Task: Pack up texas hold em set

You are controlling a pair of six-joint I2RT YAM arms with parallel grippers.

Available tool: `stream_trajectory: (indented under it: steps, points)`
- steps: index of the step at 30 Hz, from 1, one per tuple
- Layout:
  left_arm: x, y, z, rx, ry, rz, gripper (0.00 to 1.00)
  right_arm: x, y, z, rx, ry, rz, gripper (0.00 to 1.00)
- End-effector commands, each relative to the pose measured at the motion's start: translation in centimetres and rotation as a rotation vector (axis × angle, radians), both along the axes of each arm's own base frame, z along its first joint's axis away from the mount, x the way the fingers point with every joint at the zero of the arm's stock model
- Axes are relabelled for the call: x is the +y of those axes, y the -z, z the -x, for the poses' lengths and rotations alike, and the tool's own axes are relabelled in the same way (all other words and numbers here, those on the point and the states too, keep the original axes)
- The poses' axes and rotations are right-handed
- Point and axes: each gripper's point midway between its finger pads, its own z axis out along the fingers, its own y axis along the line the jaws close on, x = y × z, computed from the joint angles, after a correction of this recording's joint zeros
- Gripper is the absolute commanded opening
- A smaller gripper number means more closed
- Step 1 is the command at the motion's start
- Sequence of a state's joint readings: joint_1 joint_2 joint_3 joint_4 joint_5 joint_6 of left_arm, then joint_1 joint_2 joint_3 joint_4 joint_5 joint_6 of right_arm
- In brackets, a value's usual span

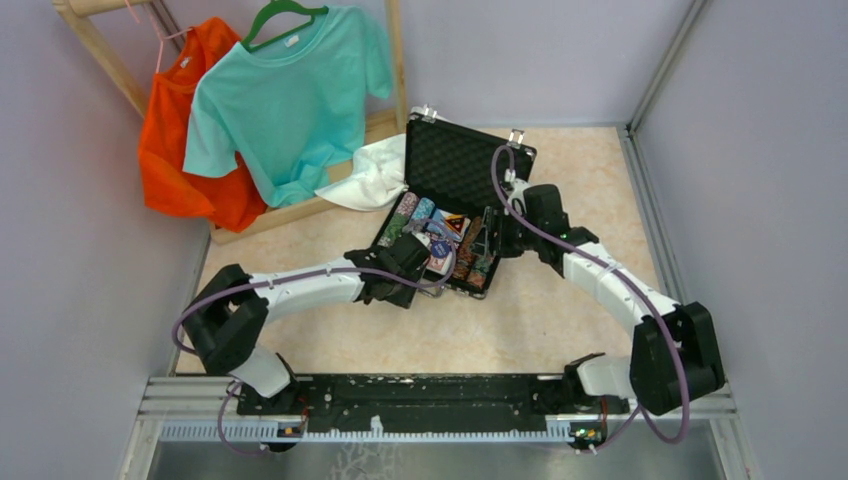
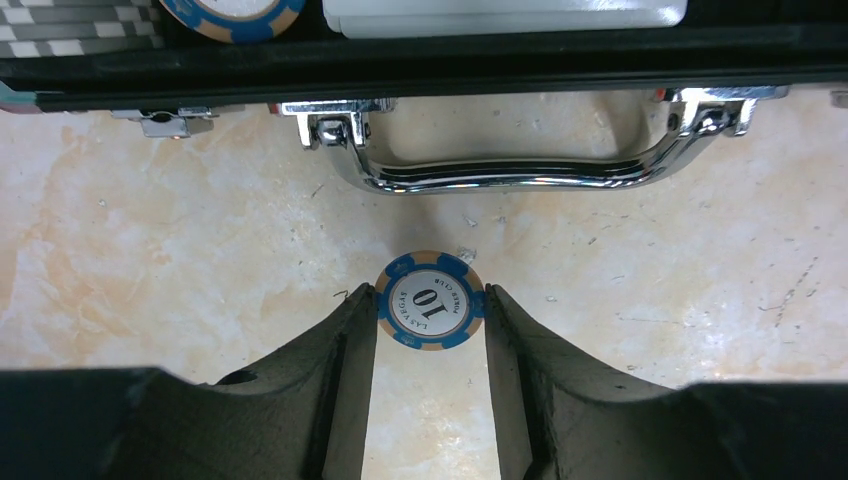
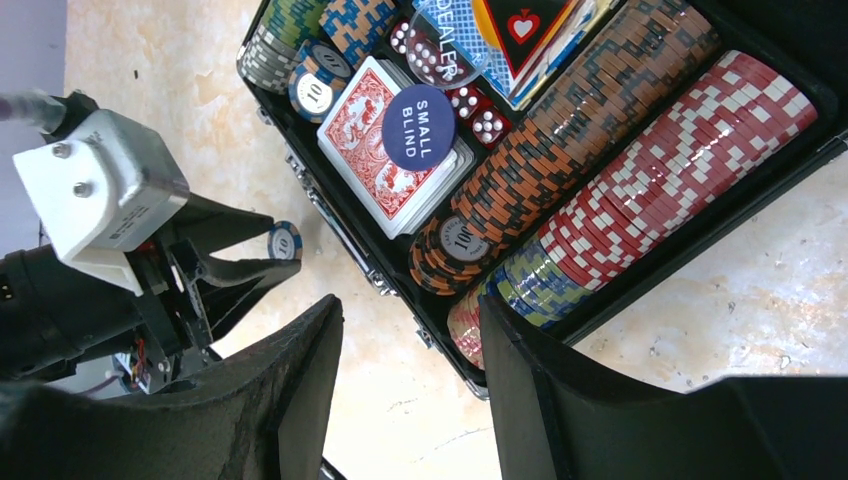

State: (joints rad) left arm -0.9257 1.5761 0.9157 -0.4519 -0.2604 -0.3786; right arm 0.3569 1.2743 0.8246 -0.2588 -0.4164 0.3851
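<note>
The black case point(image 1: 462, 160) lies open, lid propped up, at the table's middle. In the right wrist view its tray holds rows of orange point(image 3: 560, 130) and red chips point(image 3: 680, 150), a red card deck point(image 3: 350, 140) under a blue "small blind" button point(image 3: 418, 125), and red dice point(image 3: 480, 115). My left gripper point(image 2: 430, 312) is opening around a blue "10" chip point(image 2: 430, 298) just in front of the case's chrome handle point(image 2: 520, 178). The right gripper point(image 3: 410, 305) is open and empty over the case's front right corner.
A white cloth point(image 1: 375, 175) lies against the case's left side. A teal shirt point(image 1: 285, 95) and an orange shirt point(image 1: 180, 140) hang from a wooden rack point(image 1: 100, 50) at the back left. Walls close in both sides.
</note>
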Motion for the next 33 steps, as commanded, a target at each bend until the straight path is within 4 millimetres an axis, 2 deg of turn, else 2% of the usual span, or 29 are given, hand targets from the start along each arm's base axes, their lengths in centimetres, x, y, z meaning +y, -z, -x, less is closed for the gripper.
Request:
stream_trajectory:
  steps: [1,7,12,20,33]
  points:
    - [-1.0,-2.7,-1.2,-0.062,0.007,0.036,0.48,0.9,-2.0,-1.2,-0.071,-0.035,-0.051,0.53]
    - [-1.6,-3.8,-1.7,-0.087,0.019,0.065,0.48,2.6,-2.7,-1.0,-0.047,-0.107,-0.12,0.53]
    - [-2.0,-4.5,-2.1,-0.101,0.023,0.07,0.48,4.0,-3.0,-1.1,-0.036,-0.167,-0.099,0.53]
    - [-2.6,-5.5,-2.5,-0.126,0.027,0.098,0.49,7.5,-2.5,-0.9,0.02,-0.27,-0.146,0.54]
    - [-3.5,-7.1,-3.2,-0.171,0.054,0.136,0.49,10.0,-1.0,-1.0,0.082,-0.328,-0.199,0.53]
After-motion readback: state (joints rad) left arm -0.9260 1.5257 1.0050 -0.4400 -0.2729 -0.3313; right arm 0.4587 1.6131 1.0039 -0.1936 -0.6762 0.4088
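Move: Out to the right hand's left and nearer the bases, the chip in the left hand's fingers lies about 17 cm left, 7 cm back and 9 cm lower. From the right hand, the card deck is some 9 cm left and 2 cm ahead, the orange chips about 3 cm left and 3 cm ahead, both 10 cm down. From the left hand, the right gripper is 17 cm right, 7 cm ahead and 9 cm up; the case handle is 5 cm right, 3 cm ahead and 2 cm down. Swinging left over the case, the right hand carries its half-open, empty fingers about 8 cm towards the held chip, ending about 2 cm lower as the wrist turns some 20 degrees, counter-clockwise and tipping down. The left hand keeps its pinch on the chip and raises it about 5 cm, easing forward and right to meet the other gripper. ##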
